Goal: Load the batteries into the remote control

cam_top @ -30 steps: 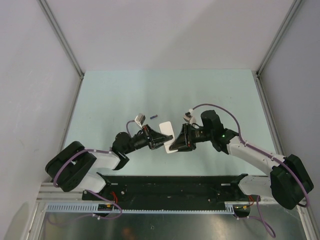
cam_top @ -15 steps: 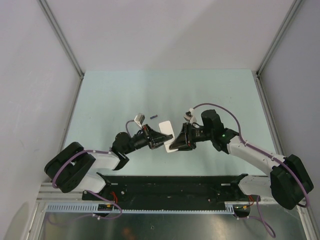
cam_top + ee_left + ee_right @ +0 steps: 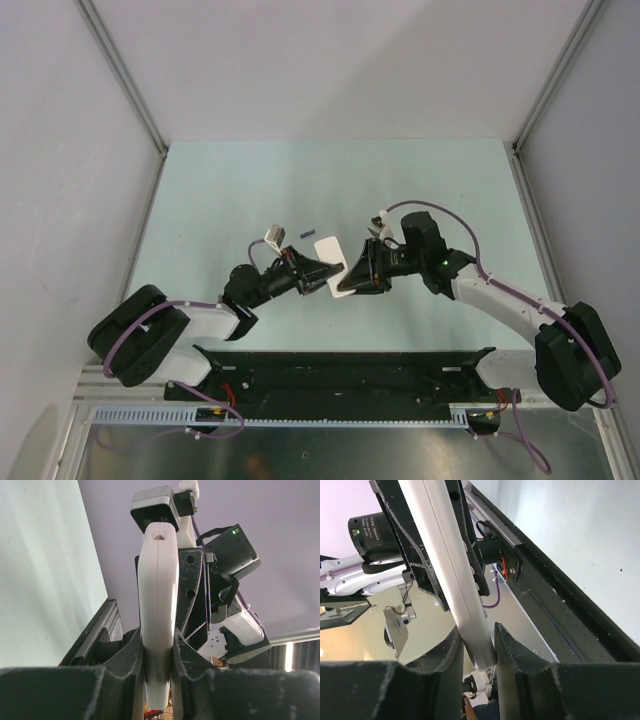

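Observation:
The remote control [image 3: 330,255] shows its plain white back and hangs above the table between my two arms. My left gripper [image 3: 324,275] is shut on its left edge, and my right gripper [image 3: 352,277] is shut on its right edge. In the left wrist view the remote control [image 3: 158,595] stands edge-on, pinched between my left gripper's [image 3: 158,652] jaws. The right wrist view also has the remote control [image 3: 447,560] edge-on and slanted, its end clamped in my right gripper [image 3: 478,641]. One small dark battery [image 3: 303,234] lies on the table just beyond the left gripper.
A pale green table top [image 3: 240,190] runs between grey side walls with metal corner posts [image 3: 122,75]. A black base rail [image 3: 340,366] spans the near edge under both arms.
Both grippers have carried the remote a little further from the near edge. The right arm's wrist has moved that way too. Both grips are unchanged.

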Robot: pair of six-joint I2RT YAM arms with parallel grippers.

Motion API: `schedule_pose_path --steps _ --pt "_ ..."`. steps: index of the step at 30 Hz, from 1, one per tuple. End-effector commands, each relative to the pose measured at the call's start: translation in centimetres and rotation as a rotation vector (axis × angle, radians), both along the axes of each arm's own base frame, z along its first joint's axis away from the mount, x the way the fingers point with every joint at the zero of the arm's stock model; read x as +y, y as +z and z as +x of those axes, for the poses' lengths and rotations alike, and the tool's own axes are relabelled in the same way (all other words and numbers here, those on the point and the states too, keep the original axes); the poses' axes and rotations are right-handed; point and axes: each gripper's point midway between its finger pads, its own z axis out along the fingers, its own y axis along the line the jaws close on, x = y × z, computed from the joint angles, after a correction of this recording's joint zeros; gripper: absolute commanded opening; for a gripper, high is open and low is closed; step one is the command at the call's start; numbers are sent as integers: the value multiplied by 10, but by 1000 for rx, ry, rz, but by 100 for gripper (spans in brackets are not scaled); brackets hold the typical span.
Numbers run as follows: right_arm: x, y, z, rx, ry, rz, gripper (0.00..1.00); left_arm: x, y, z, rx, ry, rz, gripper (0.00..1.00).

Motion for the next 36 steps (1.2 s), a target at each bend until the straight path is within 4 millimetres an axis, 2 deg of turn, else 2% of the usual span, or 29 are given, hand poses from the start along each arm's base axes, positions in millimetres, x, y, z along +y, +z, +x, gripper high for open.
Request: schedule_pose_path --steps 1,3,4,7,9,10,11,13,14,17,18,19,20,21,22,23,24,25,26,27,28,31,32,33,36 --pt "4 46 109 -278 -384 47 21 -11 31 -119 -209 -507 -75 0" --pt "5 48 105 -283 -363 57 28 -11 30 -118 -207 -502 -71 0" --pt "6 50 102 -286 -349 61 38 -11 30 -115 -209 -488 -71 0" --pt "4 47 87 -283 -293 39 52 -9 29 -102 -218 -437 -64 0" --pt "0 50 75 -293 -260 33 57 -8 28 -90 -211 -388 -60 0" --pt "-3 45 67 -289 -239 4 60 -6 27 -80 -209 -355 -56 0" --pt "-7 53 61 -312 -232 12 61 -4 27 -74 -211 -334 -54 0" --pt "-16 47 49 -295 -221 -37 64 2 25 -55 -200 -279 -42 0" --pt "-23 56 43 -352 -223 -39 65 4 24 -48 -195 -258 -40 0" --pt "-45 46 41 -402 -275 -149 67 14 15 -20 -170 -174 0 0" --pt "-56 46 46 -436 -330 -196 67 14 2 -9 -118 -156 54 0" --pt "-64 34 43 -417 -338 -255 67 18 -9 5 -82 -120 108 0" --pt "-70 29 43 -429 -344 -293 67 20 -18 14 -120 -91 188 0" --pt "-79 21 48 -435 -383 -352 66 22 -43 32 -14 -37 335 0" --pt "-87 12 46 -418 -393 -404 65 27 -55 42 -15 12 454 0" --pt "-90 8 46 -424 -397 -435 64 36 -63 52 -111 55 617 0" --pt "-97 5 50 -448 -424 -479 63 36 -43 72 -159 115 705 0" --pt "-102 1 49 -447 -431 -514 63 57 -71 73 -94 180 924 0" --pt "-104 -1 49 -457 -436 -535 63 66 -72 78 -116 204 1021 0" --pt "-109 -2 53 -475 -463 -570 63 69 -64 89 -117 245 1082 0" --pt "-111 -1 54 -487 -469 -581 63 86 -75 89 -81 275 1200 0" --pt "-115 0 57 -522 -486 -623 62 99 -88 92 -59 262 1410 0" --pt "-117 0 58 -527 -494 -637 63 111 -93 97 -57 299 1506 0" --pt "-118 0 57 -533 -489 -645 63 115 -100 96 -39 273 1587 0" --pt "-121 0 56 -548 -486 -680 62 143 -107 99 -17 309 1755 0"
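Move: Between the two hands the remote control is held already, gripped near its middle by the left hand; its middle is about 5 cm ahead and 4 cm left of the right hand, which pinches the near end. The open table where the left hand takes it lies roughly 15 cm ahead, 8 cm left and 20 cm below. From the left hand, the purple battery is some 26 cm ahead and 8 cm left; the red battery, hidden beneath, about 8 cm ahead and 3 cm right. Opening its fingers, the right hand lets go of the remote's near end, rises about 4 cm, then draws off some 11 cm to the right, sinking again and turning its fingertips downward. The left hand keeps its pinch, pulls back about 5 cm, then swings forward past its start by 12 cm, left and down over the open table between the batteries, rolling some 70 degrees to point down. ##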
